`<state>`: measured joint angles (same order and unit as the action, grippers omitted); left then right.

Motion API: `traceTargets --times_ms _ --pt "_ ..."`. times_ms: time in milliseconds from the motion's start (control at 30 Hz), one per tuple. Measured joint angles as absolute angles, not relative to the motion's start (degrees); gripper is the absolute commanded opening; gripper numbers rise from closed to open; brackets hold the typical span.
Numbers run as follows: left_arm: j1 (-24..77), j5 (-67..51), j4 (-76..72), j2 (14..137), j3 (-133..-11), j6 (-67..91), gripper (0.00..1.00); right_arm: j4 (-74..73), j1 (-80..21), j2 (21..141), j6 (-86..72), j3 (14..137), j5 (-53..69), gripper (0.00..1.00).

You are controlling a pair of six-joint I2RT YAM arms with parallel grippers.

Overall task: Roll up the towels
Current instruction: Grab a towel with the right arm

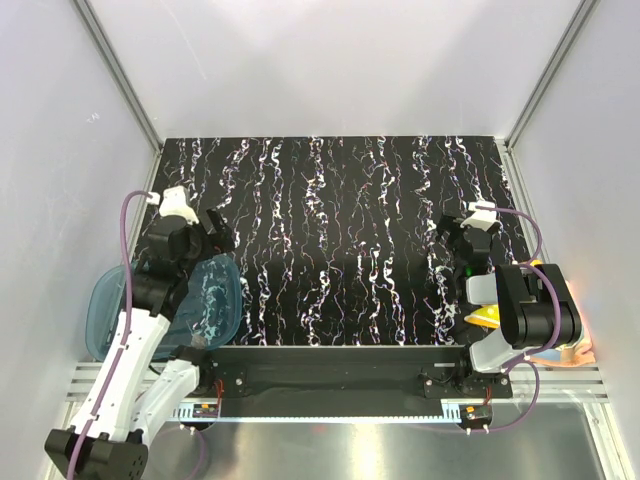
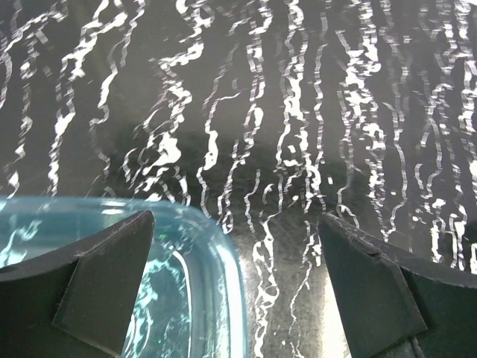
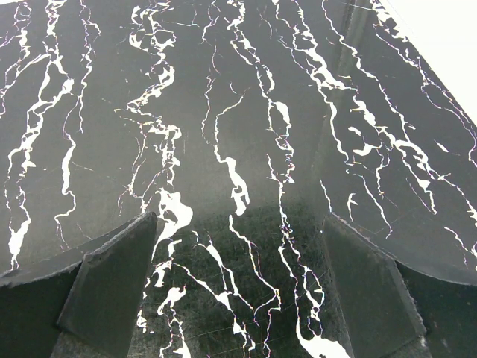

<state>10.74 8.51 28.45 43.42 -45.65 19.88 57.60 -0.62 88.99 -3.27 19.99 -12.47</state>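
A small yellow towel (image 1: 486, 318) peeks out beside my right arm's base at the near right edge of the mat. An orange-pink towel (image 1: 566, 352) shows just behind that arm, mostly hidden. My right gripper (image 1: 447, 232) is open and empty, and in the right wrist view (image 3: 240, 216) only bare mat lies between its fingers. My left gripper (image 1: 218, 232) is open and empty at the far end of the teal tray. In the left wrist view (image 2: 237, 216) its left finger (image 2: 104, 276) hangs over the tray.
A translucent teal-blue plastic tray (image 1: 222, 300) lies at the near left of the black marbled mat (image 1: 340, 230); its rim (image 2: 227, 261) shows in the left wrist view. White walls and metal frame posts enclose the table. A black rail runs along the near edge.
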Motion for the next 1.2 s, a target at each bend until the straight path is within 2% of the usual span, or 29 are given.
traceTargets --times_ms 467,900,1000,1100,1200 --pt "11.6 9.6 29.4 39.1 -43.8 19.5 0.99 57.6 -0.6 89.0 -3.3 20.0 -12.4 1.00" --pt "12.7 2.4 22.4 36.8 -39.5 17.6 0.99 56.5 -0.6 87.9 -3.4 19.9 -14.0 1.00" --pt "13.0 1.9 22.4 36.8 -39.5 17.5 0.99 43.5 -0.7 80.0 -5.0 22.2 -19.0 1.00" --pt "13.5 1.7 22.4 36.9 -39.5 17.4 0.99 18.7 -0.6 70.7 -12.0 35.4 -27.0 1.00" --pt "13.9 1.7 22.6 37.3 -39.5 17.3 0.99 3.0 -0.6 65.4 -20.3 48.1 -32.6 1.00"
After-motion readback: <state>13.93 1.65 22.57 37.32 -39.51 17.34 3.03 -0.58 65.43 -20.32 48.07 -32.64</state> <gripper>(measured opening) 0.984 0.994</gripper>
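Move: The pile of towels lies behind my right hand: its middle is about 26 cm back, 11 cm to the right and 6 cm below. The yellow corner is nearer my line, some 27 cm straight back, partly hidden under my arm. Level with my right hand, the side rail runs roughly 13 cm to its right and 8 cm below. From my left hand the pile is about 70 cm right, 15 cm back and 20 cm down. I hold my right hand still low over the table, then swiftly lift it about 16 cm with empty fingers wide open, swinging some 5 cm right towards the side rail and turning clockwise over 20 degrees, its left side rolling up. My left hand, open above the tub's corner, eases back slightly, then drifts about 4 cm right, turning 10 degrees clockwise. ##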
